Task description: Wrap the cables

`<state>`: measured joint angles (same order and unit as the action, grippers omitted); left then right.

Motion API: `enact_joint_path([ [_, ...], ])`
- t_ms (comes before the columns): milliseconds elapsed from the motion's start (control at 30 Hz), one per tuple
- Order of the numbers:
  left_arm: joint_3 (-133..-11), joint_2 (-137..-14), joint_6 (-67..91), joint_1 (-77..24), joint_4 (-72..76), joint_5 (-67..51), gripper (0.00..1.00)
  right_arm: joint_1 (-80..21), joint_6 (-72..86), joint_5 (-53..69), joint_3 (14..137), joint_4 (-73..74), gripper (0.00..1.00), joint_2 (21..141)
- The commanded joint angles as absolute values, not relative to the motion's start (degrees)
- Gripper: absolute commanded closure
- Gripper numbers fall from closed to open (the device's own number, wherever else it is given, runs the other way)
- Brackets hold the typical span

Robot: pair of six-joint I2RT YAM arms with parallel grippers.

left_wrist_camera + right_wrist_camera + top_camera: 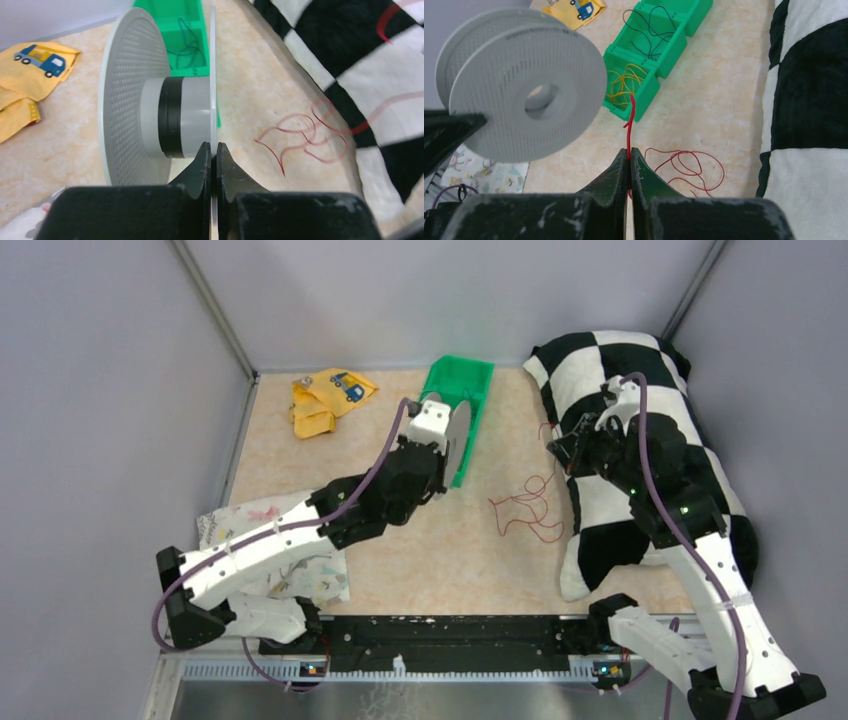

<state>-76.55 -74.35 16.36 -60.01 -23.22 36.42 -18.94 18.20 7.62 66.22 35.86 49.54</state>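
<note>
The cable is a thin red wire; its loose loops (pixel 527 510) lie on the table between the arms, also seen as curls (pixel 306 136) in the left wrist view. My right gripper (pixel 628 151) is shut on the wire near one end, and a short red tip (pixel 630 117) sticks up past the fingertips, with coils (pixel 691 167) on the table behind. From above, that gripper (pixel 560 445) hovers at the pillow's left edge. My left gripper (pixel 213 146) is shut on the thin right flange of the grey spool (pixel 135 115), held on edge above the table (pixel 457 435).
A green compartment tray (pixel 478 375) stands behind the spool, holding a yellow wire bundle (pixel 624 82) and dark wires (pixel 649 30). A black-and-white checkered pillow (pixel 650 370) fills the right side. A yellow cloth (pixel 325 400) lies far left, a patterned cloth (pixel 240 520) near left.
</note>
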Motion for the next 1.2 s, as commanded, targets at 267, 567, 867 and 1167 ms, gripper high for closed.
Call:
enact_joint_path([
  [267, -84.6, -80.7, 15.5, -55.5, -24.1, 37.3, 1.00, -18.5, 20.4, 8.6, 65.6, 31.9, 1.00, 49.2],
  [567, -81.2, -78.9, 13.4, -55.3, -23.7, 27.3, 1.00, -18.6, 19.2, 4.6, 64.8, 35.4, 1.00, 47.2],
  [867, -66.3, -69.9, 5.1, -58.7, -8.3, 8.2, 1.00, -18.5, 18.7, 0.3, 62.5, 38.1, 1.00, 46.6],
  [1167, -66.5, -69.7, -6.7, -56.4, -17.4, 2.1, 1.00, -18.5, 20.5, 1.6, 57.8, 39.6, 1.00, 41.7],
])
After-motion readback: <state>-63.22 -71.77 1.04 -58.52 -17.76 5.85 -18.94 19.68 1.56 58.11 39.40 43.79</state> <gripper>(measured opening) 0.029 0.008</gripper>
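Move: The left hand holds the grey reel by one rim, its hub about 6 cm ahead of the fingers. The red cable end in the right fingers lies about 20 cm to the left hand's right, level with it; the green bin is some 22 cm ahead and 28 below. From the right hand the reel is about 20 cm left and 6 ahead, the red cable heap roughly 7 ahead and 30 below. Back a little, forward some 7 cm, then back about 10 while veering right and sinking, the left hand ends about 8 cm lower and swings the reel some 30 degrees clockwise towards the right hand, its rim still pinched. The right hand keeps the red cable end pinched, hovers, then sinks about 5 cm, easing right and back. ##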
